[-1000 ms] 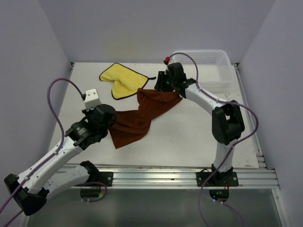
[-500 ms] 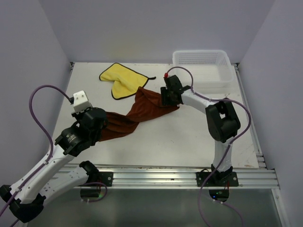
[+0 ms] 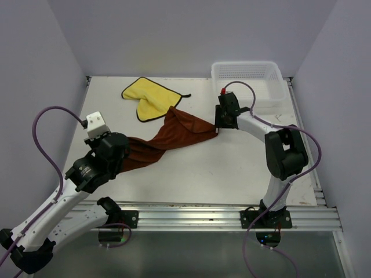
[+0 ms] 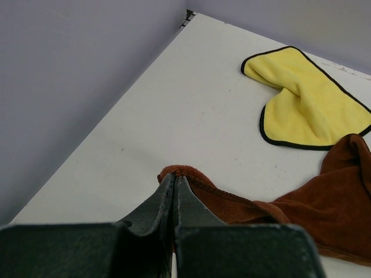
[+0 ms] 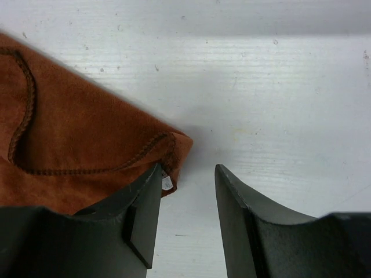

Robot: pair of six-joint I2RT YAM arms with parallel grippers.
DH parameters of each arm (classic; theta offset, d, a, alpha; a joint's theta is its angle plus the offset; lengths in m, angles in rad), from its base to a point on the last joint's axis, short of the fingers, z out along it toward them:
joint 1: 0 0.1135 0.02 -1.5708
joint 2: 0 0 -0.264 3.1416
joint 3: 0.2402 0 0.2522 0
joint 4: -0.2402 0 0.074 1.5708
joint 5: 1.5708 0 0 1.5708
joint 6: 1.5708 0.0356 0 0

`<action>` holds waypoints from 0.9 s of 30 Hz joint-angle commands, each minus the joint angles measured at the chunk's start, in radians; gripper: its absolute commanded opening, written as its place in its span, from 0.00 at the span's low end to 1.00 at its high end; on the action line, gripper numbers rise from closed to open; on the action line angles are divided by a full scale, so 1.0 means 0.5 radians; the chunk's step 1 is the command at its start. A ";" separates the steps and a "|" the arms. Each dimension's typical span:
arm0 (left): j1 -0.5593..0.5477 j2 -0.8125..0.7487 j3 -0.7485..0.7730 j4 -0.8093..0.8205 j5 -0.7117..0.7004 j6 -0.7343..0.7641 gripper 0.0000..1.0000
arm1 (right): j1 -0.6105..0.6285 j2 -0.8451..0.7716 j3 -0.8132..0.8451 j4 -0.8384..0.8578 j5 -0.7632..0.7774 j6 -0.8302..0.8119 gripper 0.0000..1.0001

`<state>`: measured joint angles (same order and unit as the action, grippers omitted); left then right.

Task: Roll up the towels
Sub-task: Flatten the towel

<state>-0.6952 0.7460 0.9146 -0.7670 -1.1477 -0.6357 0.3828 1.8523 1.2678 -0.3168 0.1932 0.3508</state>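
Note:
The rust-brown towel (image 3: 174, 134) lies stretched in a twisted band across the table. My left gripper (image 3: 119, 153) is shut on its left corner (image 4: 175, 174), with the cloth trailing away to the right (image 4: 324, 202). My right gripper (image 5: 188, 171) stands open at the towel's right corner (image 5: 87, 133). That corner rests against the left finger's tip, and bare table shows between the fingers. In the top view this gripper (image 3: 223, 123) sits just right of the corner. The yellow towel (image 3: 149, 98), dark-edged, lies folded at the back, its edge touching the brown one.
A white mesh basket (image 3: 272, 75) stands at the back right corner, just behind my right arm. Grey walls close in the table on the left, back and right. The yellow towel (image 4: 307, 104) lies beyond my left gripper.
My left gripper has drawn back to the left with the brown corner, pulling the towel out into a long band. My right gripper has slid right to the towel's right corner.

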 commanded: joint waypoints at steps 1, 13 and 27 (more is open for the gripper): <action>-0.005 -0.032 0.027 0.049 -0.113 0.029 0.00 | 0.020 -0.032 0.041 0.091 -0.021 -0.051 0.45; -0.005 -0.019 -0.019 0.178 -0.061 0.139 0.00 | 0.017 -0.001 0.069 0.066 -0.034 -0.020 0.00; -0.005 0.121 0.033 0.433 0.013 0.483 0.00 | -0.259 -1.012 0.050 -0.535 0.034 0.213 0.00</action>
<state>-0.6952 0.7780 0.9035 -0.6342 -1.1393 -0.4641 0.2985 1.5154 1.2678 -0.4671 0.1684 0.4126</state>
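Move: The brown towel's right-hand corner lies almost between the right gripper's half-open fingers, about 1 cm to their left and 1 cm below, level with them fore and aft. From that gripper the white crate's middle is roughly 20 cm ahead and 12 cm right, the yellow towel some 14 cm ahead and 28 cm left. From the left gripper that corner lies around 20 cm ahead, 44 cm right and 21 cm lower. Ease the right gripper a touch left and shut its fingers on the brown towel's corner, staying nearly in place; then lift fast, about 12 cm, swinging some 5 cm right, away from the left hand, fingers tipping up about 10 degrees. Keep the left gripper's pinch on the other end, letting it drift about 1.5 cm forward and right at the close. ##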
